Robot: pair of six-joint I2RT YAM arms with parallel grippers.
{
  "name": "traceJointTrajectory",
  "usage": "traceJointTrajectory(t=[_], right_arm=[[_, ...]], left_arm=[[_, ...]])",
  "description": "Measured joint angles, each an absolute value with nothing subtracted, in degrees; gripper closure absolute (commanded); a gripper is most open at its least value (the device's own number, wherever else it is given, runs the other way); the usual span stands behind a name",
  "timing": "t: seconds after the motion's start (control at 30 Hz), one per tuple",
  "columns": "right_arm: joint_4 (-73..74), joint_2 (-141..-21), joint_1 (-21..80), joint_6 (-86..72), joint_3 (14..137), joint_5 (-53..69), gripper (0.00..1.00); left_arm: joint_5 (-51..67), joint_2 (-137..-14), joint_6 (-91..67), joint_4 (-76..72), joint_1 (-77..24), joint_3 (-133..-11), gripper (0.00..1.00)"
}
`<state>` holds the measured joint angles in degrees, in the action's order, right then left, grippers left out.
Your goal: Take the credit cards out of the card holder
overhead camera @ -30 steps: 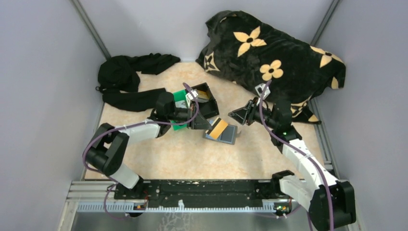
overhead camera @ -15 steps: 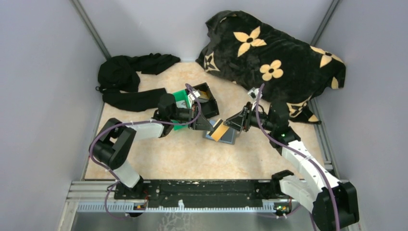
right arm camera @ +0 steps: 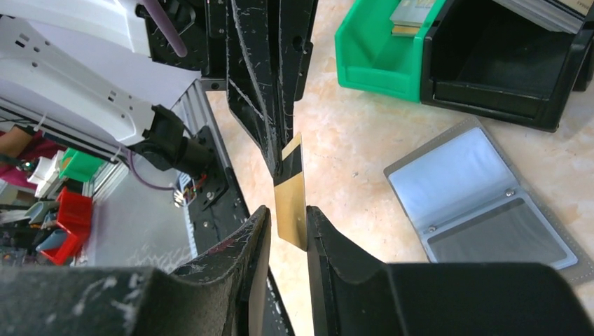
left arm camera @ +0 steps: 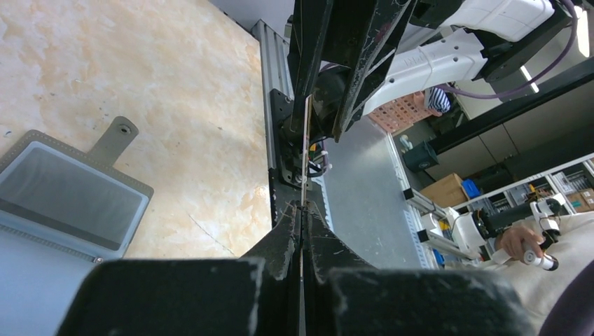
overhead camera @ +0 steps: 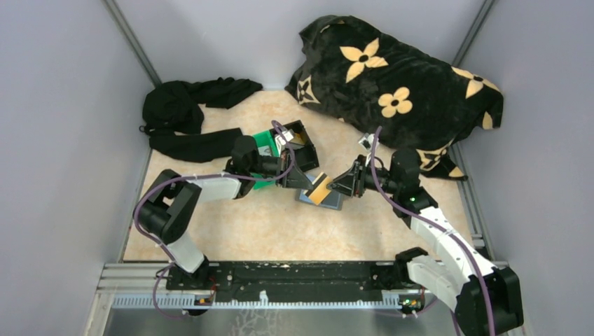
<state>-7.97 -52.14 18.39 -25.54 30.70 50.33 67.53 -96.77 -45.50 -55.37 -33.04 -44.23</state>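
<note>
A golden-tan credit card (overhead camera: 321, 187) hangs in the air over the open grey-blue card holder (overhead camera: 332, 201), which lies flat on the table. My left gripper (overhead camera: 308, 183) is shut on the card's black-striped end; in the left wrist view the card (left arm camera: 305, 140) shows edge-on between the pressed fingers (left arm camera: 302, 210). My right gripper (right arm camera: 288, 218) is open, its jaws straddling the free end of the card (right arm camera: 293, 203), with a narrow gap still on one side. The card holder (right arm camera: 483, 203) shows clear pockets. A silvery-grey card (right arm camera: 413, 12) lies in the green bin (right arm camera: 382, 59).
A green bin (overhead camera: 262, 145) and a black bin (overhead camera: 300, 142) stand just behind the left gripper. A black flowered blanket (overhead camera: 399, 77) fills the back right, and dark clothing (overhead camera: 185, 119) lies at the back left. Grey walls close in both sides.
My right gripper has moved left to the card and narrowed its jaws around the free end. The left gripper has kept hold and shifted the card slightly.
</note>
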Motion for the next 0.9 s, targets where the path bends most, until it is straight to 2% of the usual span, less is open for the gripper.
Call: traceJointTrajectory(t=[0.17,0.3,0.4,0.43,0.53,0.57,0.7,0.83,0.9], right_arm=[[-7.16,-52.12,18.39,-24.95,30.59,50.61,1.0],[-6.85,-51.68,18.39,-25.04,30.37,50.39,1.0],[-6.81,-51.2,18.48,-25.04,30.37,49.67,1.0],[-6.81,-51.09,18.48,-25.04,30.37,49.32,1.0],[-7.29,-50.94,18.59,-25.04,30.37,47.57,1.0],[-7.44,-50.89,18.59,-25.04,30.39,46.46,1.0],[-7.57,-51.59,18.59,-24.67,31.86,41.45,1.0],[-8.88,-55.59,18.63,-24.27,36.58,35.83,1.0],[-9.56,-58.24,19.11,-23.49,39.11,32.34,1.0]], left_arm=[[67.55,-97.84,-46.74,-56.73,-33.78,-44.56,1.0],[67.51,-98.0,-46.94,-57.08,-33.8,-44.56,0.98],[66.48,-97.89,-46.28,-56.4,-34.0,-44.56,0.76],[65.8,-97.67,-45.36,-55.29,-34.0,-44.56,0.63],[60.8,-95.35,-40.38,-46.41,-34.0,-44.62,0.38],[58.22,-94.19,-38.19,-42.44,-34.0,-44.75,0.35],[45.56,-87.57,-31.86,-27.97,-33.3,-44.97,0.34],[35.42,-80.12,-31.09,-22.17,-31.42,-42.7,0.34],[29.82,-75.11,-30.96,-19.86,-30.65,-40.07,0.27]])
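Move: The left hand still pinches the credit card, whose middle is about 3 cm to its right at its own height; the open right fingers already straddle the far edge, with the card's middle about 3 cm to their left. From the right hand, the opened card holder lies some 6 cm ahead, about 1 cm left and 16 cm below, while the black box is roughly 21 cm ahead, 11 cm left and 13 cm below. The green box stands about 12 cm left of the black one and 4 cm nearer. The right hand stays almost in place while its fingers close from about a quarter open and pinch the card's right-hand edge; then it carries the card forward about 8 cm and up 3 cm, turning some 15 degrees clockwise, towards the black box's distance. Only once that grip is shut does the left hand open to about two thirds and let go of the card, pulling away forward and left by roughly 9 cm over towards the green box, sinking a little at first and swinging some 40 degrees counter-clockwise. ##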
